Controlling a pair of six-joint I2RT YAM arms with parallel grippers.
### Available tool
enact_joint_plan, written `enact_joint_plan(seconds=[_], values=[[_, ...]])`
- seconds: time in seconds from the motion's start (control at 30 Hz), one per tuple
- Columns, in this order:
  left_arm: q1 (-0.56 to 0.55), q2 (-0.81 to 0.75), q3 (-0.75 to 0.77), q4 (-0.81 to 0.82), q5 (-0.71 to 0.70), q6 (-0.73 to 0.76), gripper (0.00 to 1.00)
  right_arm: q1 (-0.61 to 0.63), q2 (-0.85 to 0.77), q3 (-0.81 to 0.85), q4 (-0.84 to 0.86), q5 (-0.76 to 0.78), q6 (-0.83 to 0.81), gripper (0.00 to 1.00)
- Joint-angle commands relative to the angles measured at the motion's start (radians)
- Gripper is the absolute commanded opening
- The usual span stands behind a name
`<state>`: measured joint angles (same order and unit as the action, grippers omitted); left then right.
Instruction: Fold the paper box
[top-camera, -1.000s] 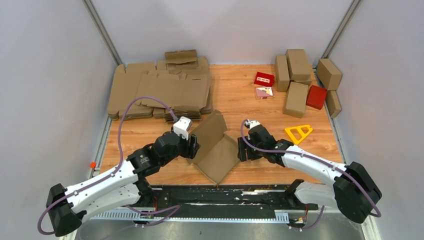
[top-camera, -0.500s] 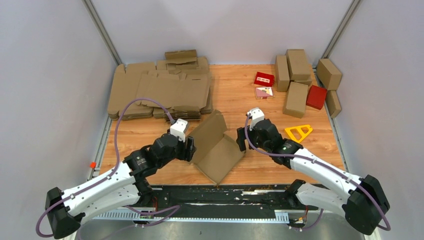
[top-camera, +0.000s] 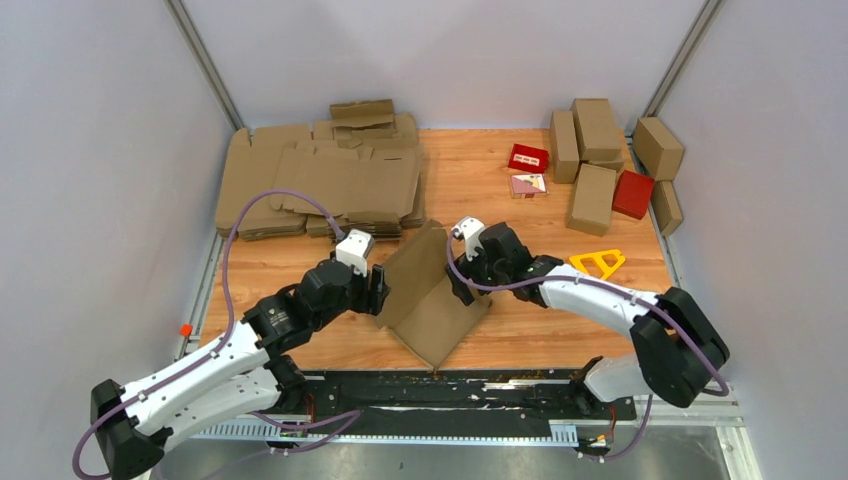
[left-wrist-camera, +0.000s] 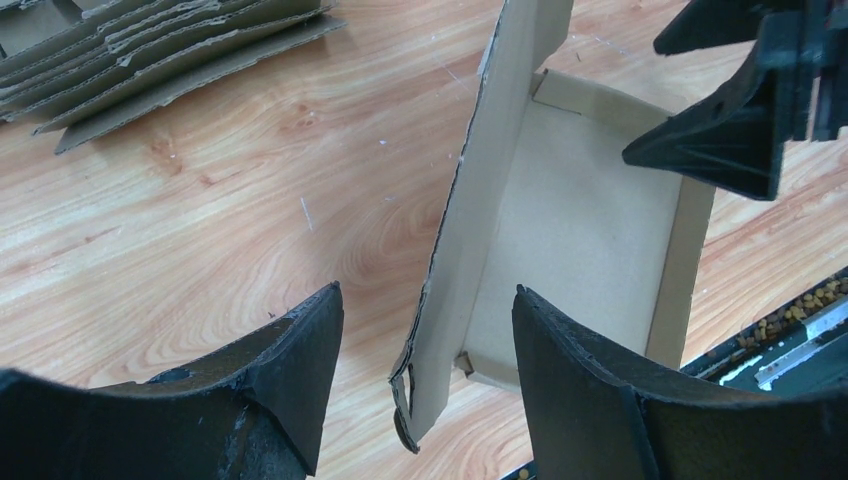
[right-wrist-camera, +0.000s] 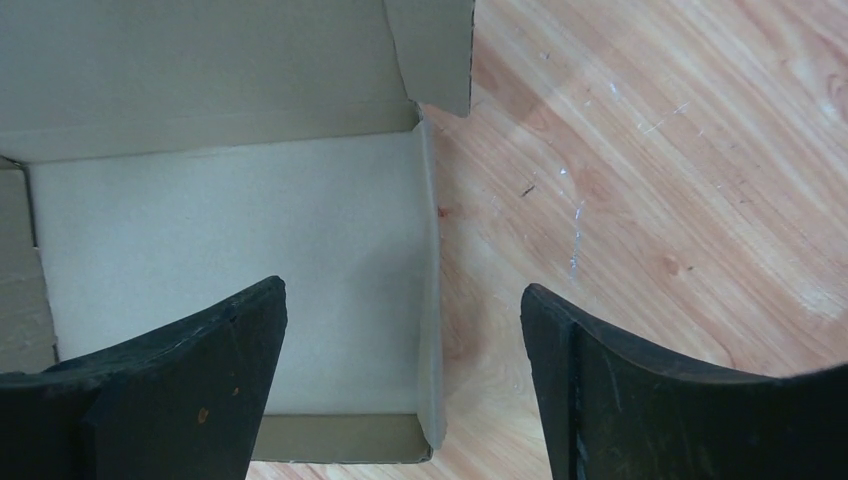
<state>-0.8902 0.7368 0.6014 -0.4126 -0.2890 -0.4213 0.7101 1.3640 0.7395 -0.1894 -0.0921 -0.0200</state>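
The paper box (top-camera: 437, 312) sits as a shallow open tray at the table's near middle, its lid (top-camera: 413, 262) standing upright on the left. My left gripper (top-camera: 378, 290) is open at the lid's near end. In the left wrist view the lid's edge (left-wrist-camera: 470, 250) stands between the fingers (left-wrist-camera: 295, 370) with a gap on each side. My right gripper (top-camera: 456, 280) is open above the tray's far right corner. In the right wrist view the tray's side wall (right-wrist-camera: 430, 300) lies between the fingers (right-wrist-camera: 590, 380), untouched. The right gripper's black fingers (left-wrist-camera: 740, 110) also show in the left wrist view.
A stack of flat brown blanks (top-camera: 320, 180) fills the far left. Finished brown boxes (top-camera: 595, 160) and red boxes (top-camera: 633, 192) stand at the far right. A yellow triangular piece (top-camera: 597, 264) lies just behind the right arm. A black rail (top-camera: 450, 390) runs along the near edge.
My right gripper has swung left and away from the tray's right side to its far right corner, and its jaws have spread wider. The left gripper has shifted only slightly.
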Motion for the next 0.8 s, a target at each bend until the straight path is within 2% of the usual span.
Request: enact_joint_plan(seconds=[0.0, 0.2, 0.43, 0.53, 0.63, 0.77], values=[[0.01, -0.001, 0.015, 0.043, 0.028, 0.007, 0.71, -0.001, 0.036, 0.029, 0.031, -0.004, -0.057, 0.85], [0.015, 0.006, 0.03, 0.036, 0.04, 0.025, 0.7, -0.001, 0.094, 0.039, 0.053, 0.002, -0.085, 0.78], [0.017, 0.0, 0.026, 0.03, 0.035, 0.026, 0.7, 0.017, 0.16, 0.056, 0.098, 0.066, -0.094, 0.62], [0.016, -0.005, 0.021, 0.033, 0.03, 0.024, 0.7, 0.03, 0.183, 0.06, 0.108, 0.156, -0.107, 0.53], [0.017, -0.007, 0.016, 0.038, 0.028, 0.024, 0.69, 0.037, 0.191, 0.055, 0.126, 0.184, -0.114, 0.42], [0.017, -0.008, 0.02, 0.035, 0.021, 0.024, 0.69, 0.062, 0.191, 0.053, 0.111, 0.255, -0.125, 0.24]])
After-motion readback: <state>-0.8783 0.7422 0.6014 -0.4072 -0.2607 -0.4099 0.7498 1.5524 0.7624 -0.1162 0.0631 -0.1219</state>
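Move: The low far-right end wall of the box stands about 2 cm ahead of the right hand, 1 cm to its right and 5 cm below it. The box's raised big panel is some 9 cm left of that hand and 2 cm ahead. The box floor's middle lies about 5 cm back, 5 cm left and 6 cm down. From the left hand, the same end wall is roughly 15 cm right, 5 cm ahead and 14 cm below. The box's far-right end wall is taken between the right fingers: the right hand sinks about 4.5 cm onto it, then eases some 2 cm forward, rolling about 10 degrees so that its left side dips. The fingers close from nearly wide open to about a third, one inside the box and one outside, near to pinching the wall. ##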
